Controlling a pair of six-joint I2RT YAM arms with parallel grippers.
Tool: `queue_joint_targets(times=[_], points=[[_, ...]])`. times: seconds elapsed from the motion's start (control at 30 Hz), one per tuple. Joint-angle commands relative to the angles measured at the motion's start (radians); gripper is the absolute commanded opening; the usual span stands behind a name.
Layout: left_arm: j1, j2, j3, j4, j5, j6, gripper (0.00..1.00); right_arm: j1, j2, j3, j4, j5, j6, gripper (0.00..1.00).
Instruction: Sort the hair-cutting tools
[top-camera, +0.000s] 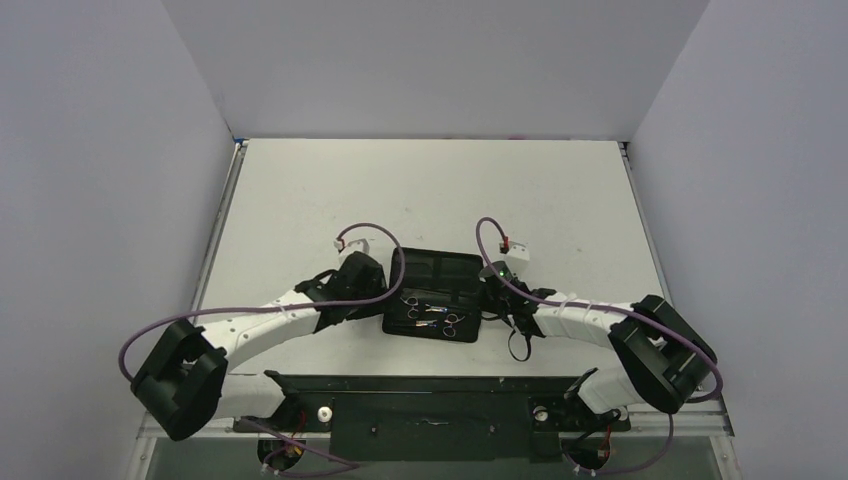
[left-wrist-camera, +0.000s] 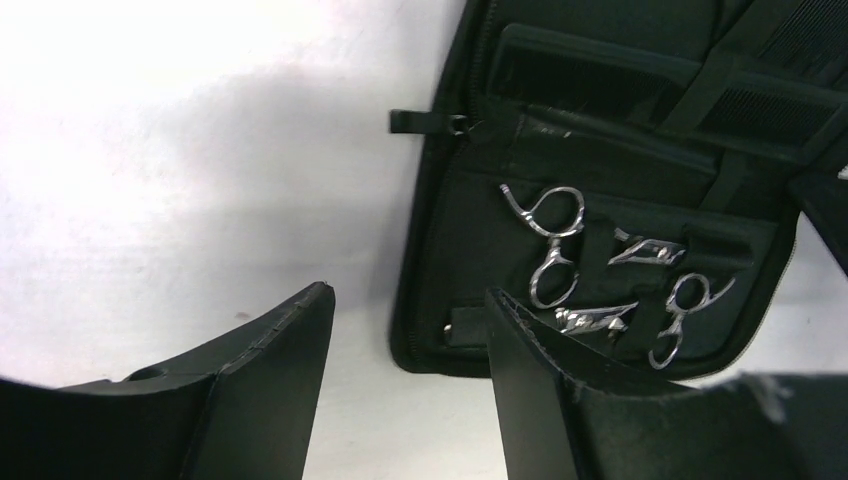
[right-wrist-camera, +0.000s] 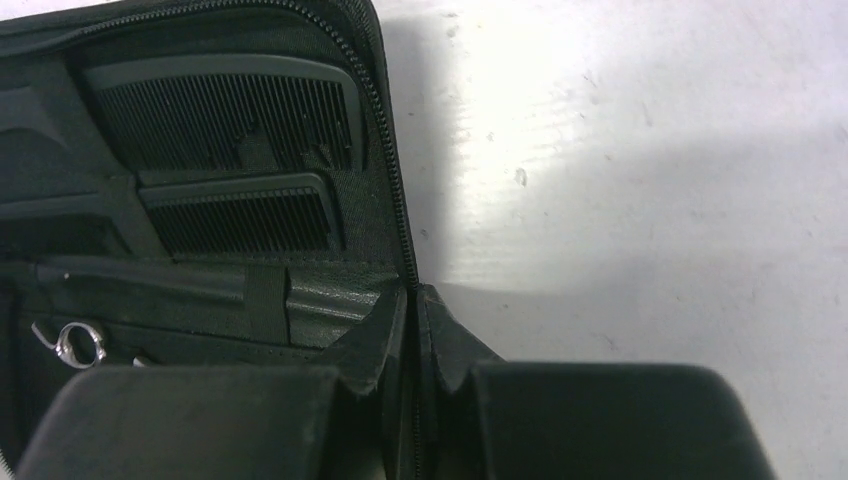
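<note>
A black zip case (top-camera: 440, 256) lies open on the table between my arms. Two pairs of silver scissors (top-camera: 430, 312) are strapped into its near half; the left wrist view shows one pair (left-wrist-camera: 555, 245) and the other pair (left-wrist-camera: 680, 310). Black combs (right-wrist-camera: 225, 110) sit in pockets of the far half, with a slim black handle (right-wrist-camera: 140, 278) under a strap below them. My left gripper (left-wrist-camera: 408, 292) is open, straddling the case's left edge (left-wrist-camera: 425, 250) without touching it. My right gripper (right-wrist-camera: 415, 300) is shut on the case's right zipper rim (right-wrist-camera: 385, 150).
The white table (top-camera: 430, 190) stretches behind the case to grey walls. A black base plate (top-camera: 430, 410) runs along the near edge between the arm mounts. A zip pull (left-wrist-camera: 425, 122) sticks out from the case's left side.
</note>
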Motion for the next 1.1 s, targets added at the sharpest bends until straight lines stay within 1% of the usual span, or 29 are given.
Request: queue_joint_targets(times=[0.0,0.23,0.4,0.83,1.07], points=[[-0.054,0.134,0.152,-0.050,-0.126,0.064,0.54,-0.006,-0.026,-0.120,-0.090,0.046,0.073,0.00],[-0.077,0.272,0.312,-0.101,-0.251,0.136,0.55,-0.005,-0.027,-0.129,-0.076,0.025,0.054,0.00],[-0.090,0.405,0.422,-0.175,-0.317,0.179,0.54,-0.006,-0.021,-0.119,-0.077,0.015,0.034,0.00],[-0.099,0.491,0.440,-0.160,-0.332,0.202,0.52,-0.006,-0.022,-0.111,-0.084,0.007,0.020,0.00],[-0.100,0.456,0.431,-0.126,-0.297,0.189,0.53,-0.005,-0.022,-0.113,-0.084,0.006,0.023,0.00]])
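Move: The spot the left hand is going for, the case's left edge at the fold by the small pull tab, lies about 5 cm ahead of it, 2 cm to its right and 4 cm below. At about that same depth, the nearer scissors lie 7 cm to the hand's right and 1 cm ahead, the farther pair 15 cm right and 3 cm back. From the right hand, already shut on the case's right edge, that left fold end is some 19 cm left, about level ahead and in height. The left hand travels about 6 cm forward along the case's left edge, drifting a couple of centimetres right, then sinks some 2 cm to the fold and stops there, its left side rolling up roughly 25 degrees while the fingers stay about half open with the edge and pull tab between them. Meanwhile the right hand keeps its pinch on the right edge, easing back barely half a centimetre before holding still against the left hand's approach. ##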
